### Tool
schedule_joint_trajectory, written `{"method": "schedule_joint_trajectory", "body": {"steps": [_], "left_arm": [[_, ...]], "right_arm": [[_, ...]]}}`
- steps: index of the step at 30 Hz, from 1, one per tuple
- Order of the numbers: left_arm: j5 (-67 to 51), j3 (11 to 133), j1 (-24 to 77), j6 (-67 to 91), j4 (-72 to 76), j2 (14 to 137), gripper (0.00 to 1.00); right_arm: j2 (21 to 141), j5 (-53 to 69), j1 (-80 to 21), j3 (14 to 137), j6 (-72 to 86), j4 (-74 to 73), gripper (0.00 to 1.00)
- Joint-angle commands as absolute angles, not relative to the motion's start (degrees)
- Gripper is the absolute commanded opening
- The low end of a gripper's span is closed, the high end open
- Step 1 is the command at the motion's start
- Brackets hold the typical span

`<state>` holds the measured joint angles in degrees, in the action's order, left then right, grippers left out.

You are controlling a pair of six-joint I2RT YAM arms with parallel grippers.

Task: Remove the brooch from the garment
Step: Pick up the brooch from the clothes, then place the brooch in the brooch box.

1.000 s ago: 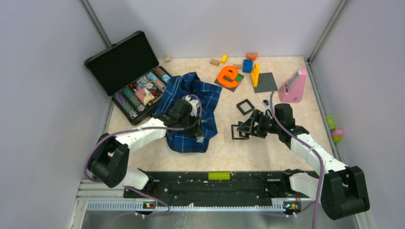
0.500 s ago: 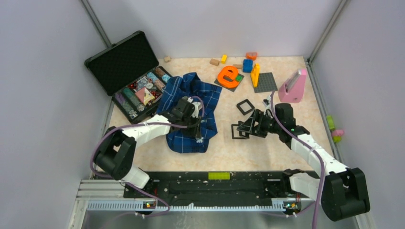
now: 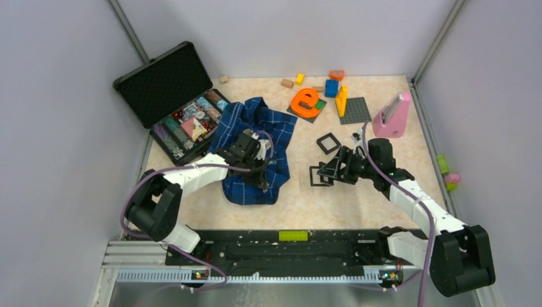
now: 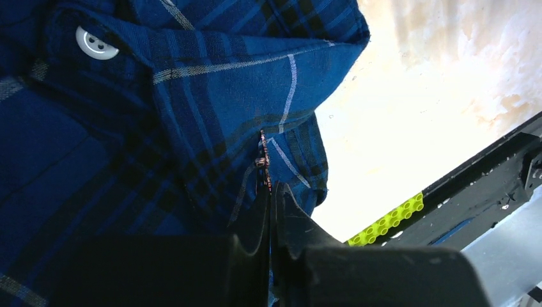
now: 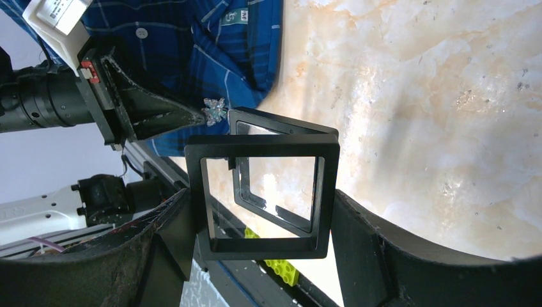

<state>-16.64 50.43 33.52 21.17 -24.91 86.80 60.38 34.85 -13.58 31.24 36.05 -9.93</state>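
Observation:
The garment [image 3: 255,121], a dark blue plaid shirt, lies crumpled left of the table's middle. My left gripper [image 3: 262,183] rests on its lower right edge, jaws shut. In the left wrist view the brooch [image 4: 263,167] shows edge-on, pinched at the tips of that gripper [image 4: 271,192], against the shirt [image 4: 192,96]. The right wrist view shows the brooch [image 5: 214,110] as a small sparkly piece at those tips. My right gripper [image 3: 329,169] hovers right of the shirt, holding a black square frame [image 5: 262,147].
An open black case [image 3: 185,125] of small items stands left of the shirt. Another black frame [image 3: 328,142] lies on the table. At the back are an orange letter [image 3: 307,101], coloured bricks, a grey baseplate [image 3: 355,110] and a pink object [image 3: 391,115].
My left gripper's jaws have closed on the brooch at the shirt's edge, and that arm's elbow has drawn in. The right arm and its frame have not moved.

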Motion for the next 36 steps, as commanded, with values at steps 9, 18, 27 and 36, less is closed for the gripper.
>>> {"method": "schedule_joint_trajectory", "body": {"steps": [9,18,27,36], "left_arm": [[-28.4,51.4,32.6,24.6,-20.9,80.0,0.00],[-46.5,46.4,33.0,42.0,6.7,81.9,0.00],[-43.8,47.9,38.2,51.4,24.6,94.2,0.00],[-42.8,44.6,39.5,60.1,46.9,101.9,0.00]], "right_arm": [[60.6,35.6,-12.8,33.1,34.5,-8.4,0.54],[62.5,34.9,-12.9,32.3,34.5,-5.6,0.54],[63.7,33.3,-12.8,29.0,37.4,-0.4,0.52],[62.5,27.5,-12.8,27.9,37.0,-2.3,0.53]]}}
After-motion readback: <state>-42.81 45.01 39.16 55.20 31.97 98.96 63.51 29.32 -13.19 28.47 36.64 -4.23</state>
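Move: The left fingers are already shut on the brooch at the garment's surface. The black box held open by the right gripper is some 19 cm to their right, level fore and aft and about 5 cm higher. The garment's middle is about 11 cm ahead and 3 cm left, just below; the loose black frame lies about 14 cm ahead and 21 cm right. From the right gripper, the brooch is about 22 cm left, level fore and aft, 6 cm lower, and the box 3 cm left. Keep the left fingers shut on the brooch and lift it off the garment. Rise about 9 cm while swinging right, then sink some 2 cm as you carry on right, about 14 cm in all, towards the open black box, rolling the wrist some 45 degrees so the downward fingers come up to point nearly level to the right. Late on, lower the right gripper slightly and ease it forward, keeping its hold on the box. ##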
